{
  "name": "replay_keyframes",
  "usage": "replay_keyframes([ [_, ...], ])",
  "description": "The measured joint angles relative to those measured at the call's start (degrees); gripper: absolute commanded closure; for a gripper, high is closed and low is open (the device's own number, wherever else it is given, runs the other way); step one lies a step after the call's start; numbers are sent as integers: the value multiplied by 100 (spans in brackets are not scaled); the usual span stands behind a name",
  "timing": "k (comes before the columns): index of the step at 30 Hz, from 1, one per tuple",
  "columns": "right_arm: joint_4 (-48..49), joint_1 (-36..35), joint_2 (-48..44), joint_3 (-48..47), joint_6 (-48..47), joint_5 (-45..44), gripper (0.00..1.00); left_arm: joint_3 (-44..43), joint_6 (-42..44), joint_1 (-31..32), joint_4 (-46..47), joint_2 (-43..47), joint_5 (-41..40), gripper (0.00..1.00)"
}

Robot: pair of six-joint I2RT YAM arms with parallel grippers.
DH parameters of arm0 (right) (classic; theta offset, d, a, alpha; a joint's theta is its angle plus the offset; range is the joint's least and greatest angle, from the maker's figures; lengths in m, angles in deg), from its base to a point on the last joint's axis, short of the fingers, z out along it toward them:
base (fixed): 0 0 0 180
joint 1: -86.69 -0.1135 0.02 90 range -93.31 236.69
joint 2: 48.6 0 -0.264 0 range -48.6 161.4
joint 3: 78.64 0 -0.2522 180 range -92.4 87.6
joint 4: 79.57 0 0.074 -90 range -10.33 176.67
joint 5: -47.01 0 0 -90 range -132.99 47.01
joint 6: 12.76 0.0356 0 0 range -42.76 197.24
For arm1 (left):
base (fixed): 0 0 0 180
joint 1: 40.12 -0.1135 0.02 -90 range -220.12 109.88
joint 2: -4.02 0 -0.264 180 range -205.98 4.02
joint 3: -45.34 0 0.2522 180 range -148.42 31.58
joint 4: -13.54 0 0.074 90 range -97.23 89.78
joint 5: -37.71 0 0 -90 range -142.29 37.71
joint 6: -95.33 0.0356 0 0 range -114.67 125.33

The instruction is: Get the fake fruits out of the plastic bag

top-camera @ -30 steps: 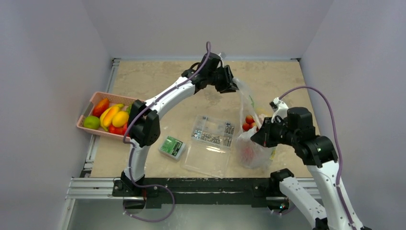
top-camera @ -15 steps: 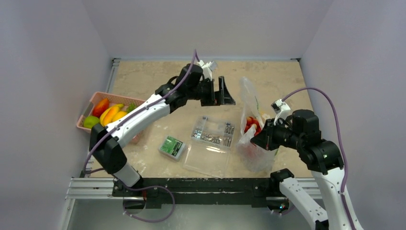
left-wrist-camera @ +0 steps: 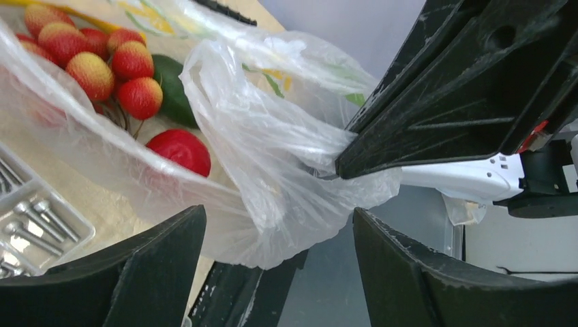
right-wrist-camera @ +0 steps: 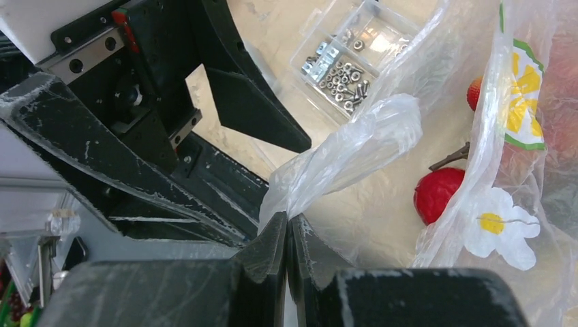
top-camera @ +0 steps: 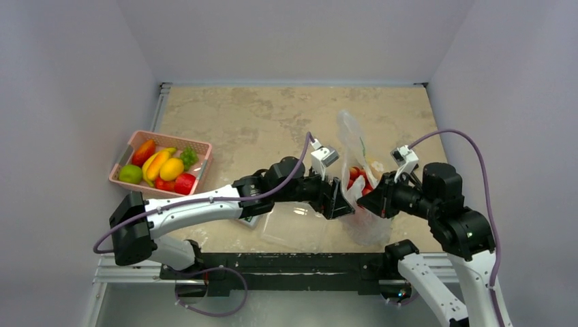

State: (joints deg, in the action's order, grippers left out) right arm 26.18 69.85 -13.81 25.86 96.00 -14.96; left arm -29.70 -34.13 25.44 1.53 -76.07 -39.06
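Observation:
The see-through plastic bag (top-camera: 356, 146) with lemon-slice prints stands at the right front of the table. Fake fruits lie inside it: a bunch of red lychees (left-wrist-camera: 88, 61), a round red fruit (left-wrist-camera: 180, 150) and a dark green piece (left-wrist-camera: 170, 92). My right gripper (top-camera: 375, 198) is shut on a twisted fold of the bag's edge (right-wrist-camera: 341, 153), its tips (right-wrist-camera: 287, 221) pressed together on the film. From the left, my left gripper (top-camera: 339, 199) reaches in open. Its fingers (left-wrist-camera: 136, 272) straddle the hanging bag film (left-wrist-camera: 272, 204) without pinching it, just below the right gripper's black fingers (left-wrist-camera: 443, 116).
A pink basket (top-camera: 174, 138) holding several other fruits sits at the left. A clear box of small metal parts (right-wrist-camera: 341, 68) lies just left of the bag, partly under my left arm. The black front rail (top-camera: 272, 262) runs close below both grippers.
My left gripper let go of the bag's top at the back, opened, and swung down to the bag's near side beside the right gripper. The right gripper stayed shut on the bag.

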Motion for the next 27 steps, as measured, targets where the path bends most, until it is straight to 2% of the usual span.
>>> replay_keyframes([
  [2,17,0,-87,20,92,4,95,22,120,63,177,-24,-96,37],
  [4,122,-2,-160,81,227,42,94,22,179,101,380,-55,-181,59],
  [5,184,-2,-186,122,291,74,91,22,190,107,450,-70,-212,71],
  [6,236,-2,-195,175,363,136,87,22,210,120,533,-94,-258,78],
  [9,267,-2,-155,262,557,153,70,118,262,140,870,-157,-417,92],
  [11,249,-2,-96,245,629,44,60,236,315,162,1008,-160,-507,95],
  [15,-85,-9,188,-258,682,-647,30,503,643,293,1300,-160,-730,98],
  [19,-337,-11,424,-1043,800,-1869,16,940,1217,599,1725,-61,-1029,100],
  [23,-634,-9,503,-1169,1054,-2861,12,1377,1661,822,2146,151,-1156,100],
  [27,-796,-9,691,-605,1110,-3128,10,1545,1937,916,2485,236,-1222,100],
])
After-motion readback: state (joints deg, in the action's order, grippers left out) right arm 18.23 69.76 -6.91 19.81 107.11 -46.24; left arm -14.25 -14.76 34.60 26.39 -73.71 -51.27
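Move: The left hand's open fingers reach right, across the near rim of the plastic bag, whose bunched flap lies about 2 cm to the right and level with the fingertips; the right hand still pinches that flap. The red fruits sit in the bag some 6 cm ahead, 7 cm right and 20 cm below the left hand, the screw box 4 cm ahead, 11 cm left and 22 cm below. From the right hand, the bag's right rim is about 6 cm ahead, 4 cm right and 4 cm below. The left hand eases a little right and up while its fingers shut on the near flap beside the right fingertips, then draws the flap some 3 cm back and down, rolling about 25 degrees. Once the left has closed, the right hand opens wide and lets the flap go, swings about 7 cm right and 4 cm forward in a low arc, up and then down towards the bag's right rim, turning some 30 degrees clockwise. ##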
